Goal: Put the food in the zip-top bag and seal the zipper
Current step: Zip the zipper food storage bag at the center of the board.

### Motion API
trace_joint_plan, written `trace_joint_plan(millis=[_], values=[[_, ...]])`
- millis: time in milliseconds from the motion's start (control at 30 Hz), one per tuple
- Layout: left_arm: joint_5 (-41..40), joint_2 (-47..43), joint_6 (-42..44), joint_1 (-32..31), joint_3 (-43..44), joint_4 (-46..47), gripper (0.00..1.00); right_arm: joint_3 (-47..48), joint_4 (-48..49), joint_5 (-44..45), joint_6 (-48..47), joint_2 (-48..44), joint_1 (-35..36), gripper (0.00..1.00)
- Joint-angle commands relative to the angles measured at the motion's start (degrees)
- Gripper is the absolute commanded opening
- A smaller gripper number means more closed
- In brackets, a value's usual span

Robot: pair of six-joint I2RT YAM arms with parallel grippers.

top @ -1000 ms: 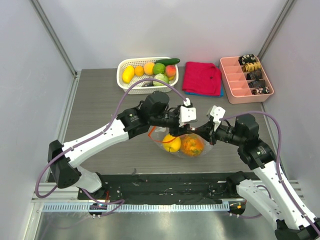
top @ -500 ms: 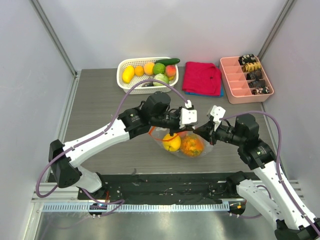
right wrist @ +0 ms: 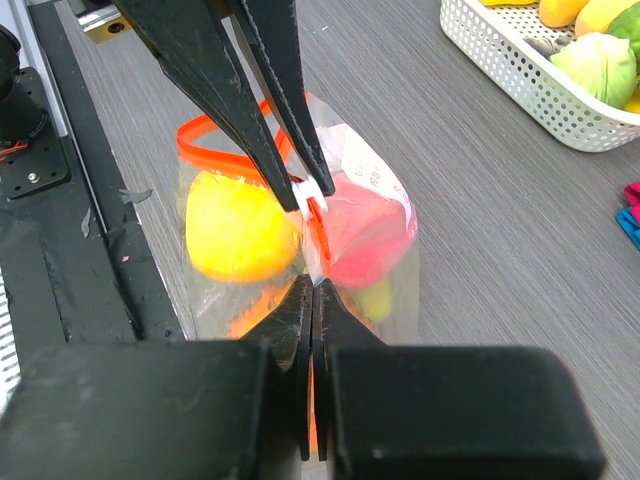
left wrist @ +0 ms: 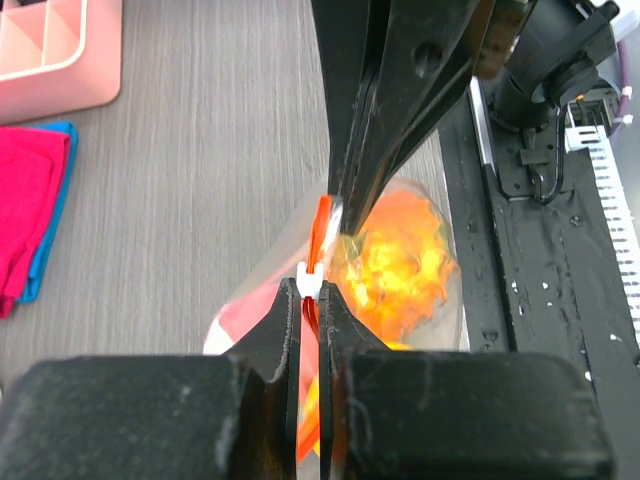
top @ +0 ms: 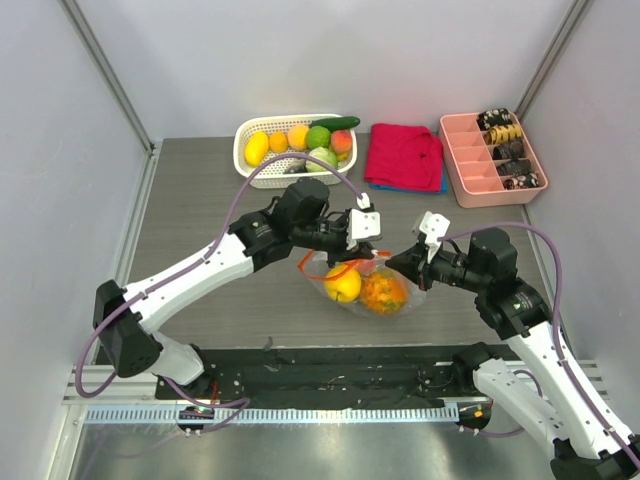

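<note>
The clear zip-top bag (top: pixel 365 288) lies on the table in front of both arms. It holds a round yellow fruit (top: pixel 343 284), a frilly orange one (top: pixel 383 291) and a pink one (right wrist: pixel 365 225). My left gripper (top: pixel 346 262) is shut on the orange-red zipper (left wrist: pixel 322 225), with the white tab (left wrist: pixel 310 283) at its fingertips. My right gripper (top: pixel 394 263) is shut on the bag's mouth edge, a short way from the left one. In the right wrist view the zipper (right wrist: pixel 215 155) still loops open over the yellow fruit (right wrist: pixel 235 230).
A white slotted basket (top: pixel 243 150) of more toy fruit stands at the back. A red cloth (top: pixel 403 155) lies to its right, then a pink divided tray (top: pixel 458 165). A black mat (top: pixel 330 375) runs along the near edge.
My left gripper has slid left along the zipper, away from the right gripper. The right gripper has stayed in place on the bag's edge.
</note>
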Motion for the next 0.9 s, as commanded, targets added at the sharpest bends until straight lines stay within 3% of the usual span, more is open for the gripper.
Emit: trace_joint_plan(millis=[0,567,733,833,867], values=[[-1.23,-2.99,0.95,2.92,-1.52,-4.06,0.00,2.92,0.02,0.39,-1.16,-1.86,-0.04,0.01],[3.08,-5.63,2.27,9.86,-4.69,-9.60,0.00,3.19,-1.47,1.44,-1.51,-2.65,0.04,0.01],[5.54,-4.93,-2.12,9.60,-2.94,-7.84,0.00,3.27,-1.39,-0.40,-1.95,-2.13,-0.04,0.01],[5.37,-2.74,-4.58,8.64,1.27,-8.63,0.00,4.85,-2.78,-1.72,-1.95,-0.29,-0.04,0.41],[5.28,-2.21,-4.76,8.37,3.29,-8.98,0.00,6.34,-3.23,-2.07,-2.38,0.33,0.04,0.61]])
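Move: The left hand has the white slider pinched near the zipper's right end. The zipper's open left end, where the slider is to go, lies roughly 13 cm to its left, about level fore and aft and some 3 cm lower; below, the yellow fruit sits about 6 cm left and 5 cm back, the spiky orange fruit 2 cm right and 7 cm back. From the right hand, shut on the zipper's right end, that open end is about 16 cm to the left. The left hand keeps its pinch on the slider and draws it about 5 cm to the left along the zipper, away from the right hand and towards the open end, slowly at first and faster midway, sinking some 2 cm and rolling around its fingers' line by about 10 degrees. The right hand stays almost in place as the anchor and only at the very end opens its fingers about a third, its hold on the zipper's right end over. ##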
